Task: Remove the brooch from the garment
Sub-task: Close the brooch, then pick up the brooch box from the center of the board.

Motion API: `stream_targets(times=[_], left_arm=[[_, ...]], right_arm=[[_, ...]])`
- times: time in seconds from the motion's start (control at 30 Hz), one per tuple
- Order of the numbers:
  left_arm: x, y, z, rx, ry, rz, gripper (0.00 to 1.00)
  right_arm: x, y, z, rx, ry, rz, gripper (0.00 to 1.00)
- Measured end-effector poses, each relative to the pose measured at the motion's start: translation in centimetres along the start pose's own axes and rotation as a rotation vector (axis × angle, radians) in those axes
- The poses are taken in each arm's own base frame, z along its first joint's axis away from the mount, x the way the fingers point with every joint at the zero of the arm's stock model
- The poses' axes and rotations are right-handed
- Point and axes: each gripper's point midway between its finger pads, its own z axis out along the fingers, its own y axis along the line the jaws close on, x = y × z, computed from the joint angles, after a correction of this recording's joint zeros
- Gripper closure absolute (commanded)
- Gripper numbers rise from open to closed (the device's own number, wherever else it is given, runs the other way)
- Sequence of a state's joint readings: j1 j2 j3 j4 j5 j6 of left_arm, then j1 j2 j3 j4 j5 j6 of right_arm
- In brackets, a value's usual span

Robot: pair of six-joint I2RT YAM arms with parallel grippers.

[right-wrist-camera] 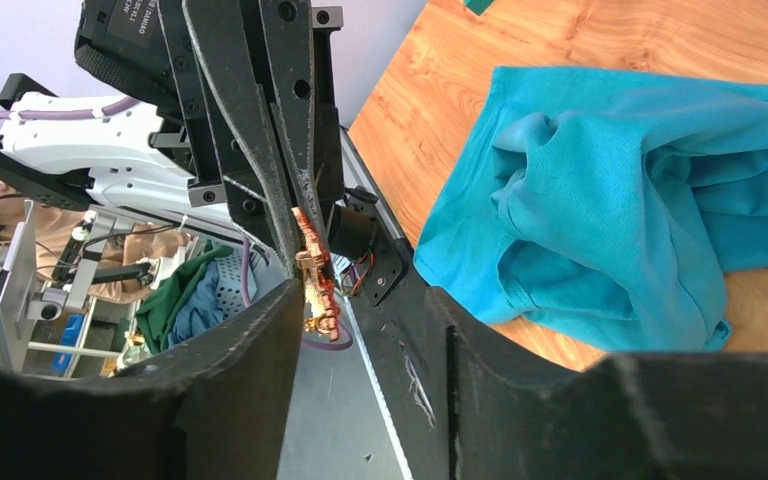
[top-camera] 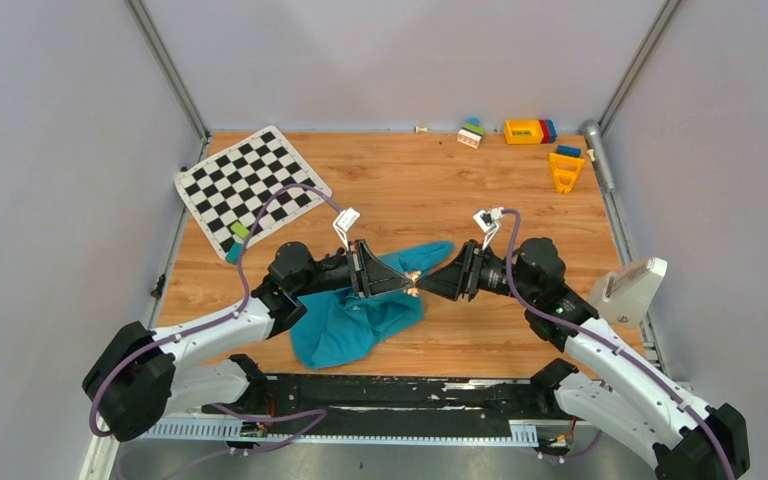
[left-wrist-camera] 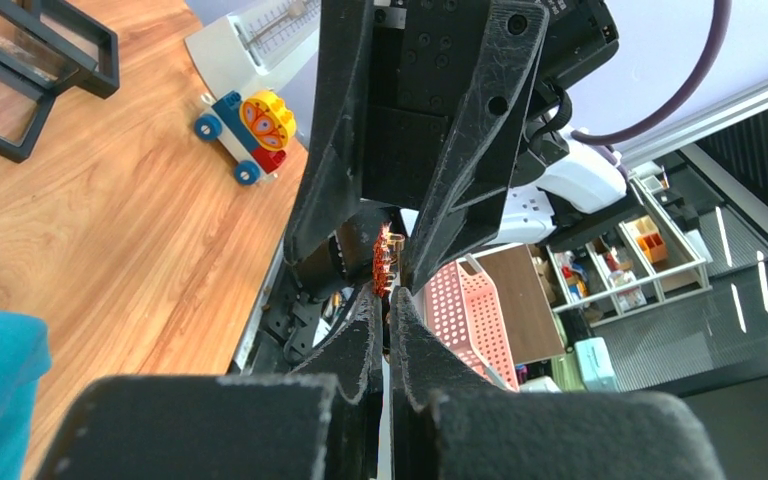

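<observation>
The brooch (top-camera: 416,281) is a small copper-orange piece held in the air between the two gripper tips. My left gripper (left-wrist-camera: 388,295) is shut on it, and the brooch (left-wrist-camera: 384,262) sticks out past its fingertips. My right gripper (right-wrist-camera: 360,300) faces it tip to tip, jaws open. The brooch (right-wrist-camera: 315,275) hangs between its fingers, close to the left finger (right-wrist-camera: 260,340). The teal-blue garment (top-camera: 360,320) lies crumpled on the table under my left gripper. In the right wrist view the garment (right-wrist-camera: 610,200) is apart from the brooch.
A black-and-white checkered mat (top-camera: 250,185) lies at the back left. Toy blocks (top-camera: 525,131) and an orange piece (top-camera: 565,170) sit at the back right. A white scale (top-camera: 628,288) stands at the right edge, with a toy car (left-wrist-camera: 245,130) near it.
</observation>
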State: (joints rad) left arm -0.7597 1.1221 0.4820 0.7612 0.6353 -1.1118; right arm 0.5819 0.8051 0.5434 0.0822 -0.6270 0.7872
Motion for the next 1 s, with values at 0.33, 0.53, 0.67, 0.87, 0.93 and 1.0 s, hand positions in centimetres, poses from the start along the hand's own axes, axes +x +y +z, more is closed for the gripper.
stream_targets(times=[0.33, 0.53, 0.67, 0.87, 0.93, 1.0], left_arm=[[0.2, -0.4, 0.0, 0.012, 0.009, 0.004, 1.0], [0.4, 0.5, 0.0, -0.024, 0.019, 0.023, 1.0], [0.1, 2.2, 0.7, -0.169, 0.043, 0.099, 1.0], [-2.4, 2.5, 2.6, -0.368, 0.057, 0.418, 1.0], [-3.3, 3.5, 3.1, -0.421, 0.053, 0.559, 1.0], [-3.7, 5.6, 3.4, -0.488, 0.068, 0.692, 1.0]], right_arm=[[-0.4, 0.4, -1.0, 0.017, -0.043, -0.028, 0.32], [-0.7, -0.2, -1.9, 0.079, -0.081, -0.041, 0.24], [-1.3, -2.5, -2.5, 0.235, -0.115, -0.017, 0.21], [-3.4, -6.9, -5.2, 0.58, -0.192, -0.013, 0.21], [-4.1, -7.9, -6.5, 0.667, -0.224, -0.019, 0.2], [-4.6, -8.8, -7.8, 0.733, -0.258, -0.02, 0.2]])
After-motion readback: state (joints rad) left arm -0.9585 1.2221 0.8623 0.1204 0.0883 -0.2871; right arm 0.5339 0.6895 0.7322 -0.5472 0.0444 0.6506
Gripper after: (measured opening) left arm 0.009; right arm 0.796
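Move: The brooch is already pinched in the left fingertips, its middle about 2 cm to the right of the left hand point and level with it. From the right hand the brooch lies some 2 cm to the left and 1 cm higher, between the part-open fingers and nearest the upper one. On the table some 20 cm below, the garment's middle lies roughly 8 cm left of the brooch and 3 cm nearer, the open black frame some 15 cm right of it and 7 cm farther out. The right hand spreads its already part-open fingers wide around the brooch and, after easing slowly off, swings away to the right by about 11 cm, also some 5 cm forward and a little down, its wrist turning clockwise and tipping down. The left hand keeps its pinch on the brooch, nearly still for the first half, then carries it about 6.5 cm forward with some sinking and drift to the right, rolling the wrist and tipping the fingers down by some 30 degrees. ##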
